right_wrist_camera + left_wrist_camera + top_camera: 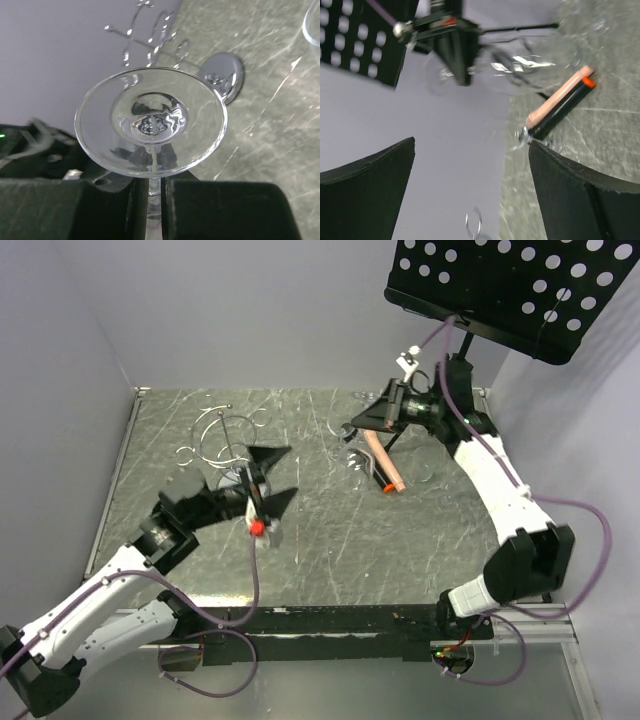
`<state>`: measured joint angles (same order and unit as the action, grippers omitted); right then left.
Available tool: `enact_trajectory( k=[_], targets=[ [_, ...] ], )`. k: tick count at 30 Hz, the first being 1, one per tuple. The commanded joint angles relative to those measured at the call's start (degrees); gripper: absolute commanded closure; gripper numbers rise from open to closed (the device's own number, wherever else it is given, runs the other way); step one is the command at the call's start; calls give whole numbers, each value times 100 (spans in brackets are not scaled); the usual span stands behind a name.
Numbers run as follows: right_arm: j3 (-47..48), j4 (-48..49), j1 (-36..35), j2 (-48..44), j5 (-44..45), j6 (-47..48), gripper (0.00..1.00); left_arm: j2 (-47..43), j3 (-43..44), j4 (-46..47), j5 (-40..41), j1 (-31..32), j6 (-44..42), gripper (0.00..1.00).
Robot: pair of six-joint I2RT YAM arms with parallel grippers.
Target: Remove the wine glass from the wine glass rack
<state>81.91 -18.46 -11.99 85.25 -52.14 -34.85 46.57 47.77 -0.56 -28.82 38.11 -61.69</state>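
Note:
The wine glass is clear. Its round foot faces the right wrist camera, and its stem runs down between the fingers of my right gripper, which is shut on it. In the top view this gripper holds the glass right of centre, well away from the wine glass rack. The chrome rack stands at the back left on its mirror-like round base. My left gripper is just right of the rack, open with nothing between its fingers. From its wrist camera the left gripper looks toward the blurred glass.
A pink and black cylinder lies slanted below the right gripper. The black perforated music stand overhangs the back right corner. A clear curved rim shows at the edge of the right wrist view. Grey walls close the table's left, back and right sides.

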Motion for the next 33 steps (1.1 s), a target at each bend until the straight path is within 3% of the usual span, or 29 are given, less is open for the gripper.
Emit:
enact_trajectory(
  k=[1, 5, 8, 11, 27, 33],
  targets=[
    [-472, -151, 258, -597, -789, -626, 100, 45, -680, 976, -203, 521, -1432, 0],
    [-957, 694, 258, -467, -1245, -1462, 100, 527, -1128, 2013, 182, 882, -1801, 0],
    [-1028, 1158, 250, -63, -1911, -2015, 100, 1019, -1401, 3295, 666, 1216, -1995, 0],
    [-1168, 1510, 250, 149, -2072, -2403, 100, 1284, -1498, 3887, 755, 1410, -2162, 0],
    [-1291, 967, -84, 193, -1861, -2149, 100, 2198, -1367, 4458, 429, 1858, -2497, 0],
    [-1204, 976, -233, 308, -1852, -2017, 100, 2164, -1103, 3679, 587, 2086, -2689, 6]
  ],
)
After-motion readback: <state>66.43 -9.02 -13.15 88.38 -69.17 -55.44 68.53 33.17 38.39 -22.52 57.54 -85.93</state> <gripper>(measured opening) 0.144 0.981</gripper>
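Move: The right hand holds the wine glass by its stem, with the bowl some 6 cm below that hand and 5 cm back. From the open left hand, the bowl lies about 15 cm right, 5 cm ahead and 5 cm lower. The left gripper, where the glass is headed, is about 15 cm left of the right hand and 10 cm back, at nearly its height. The black microphone lies roughly 32 cm below the right hand, 5 cm ahead and 5 cm right; the rack base is 11 cm ahead and 12 cm left of the left hand, 34 cm down. Still pinching the stem near the foot, the right hand brings the glass about 6 cm down and 5 cm back, tipping some 30 degrees so the bowl swings backward. The open left hand meets it, going about 12 cm right and 8 cm down, drifting slightly back and rolling, until its fingertips stand either side of the bowl; touch there can't be made out. ##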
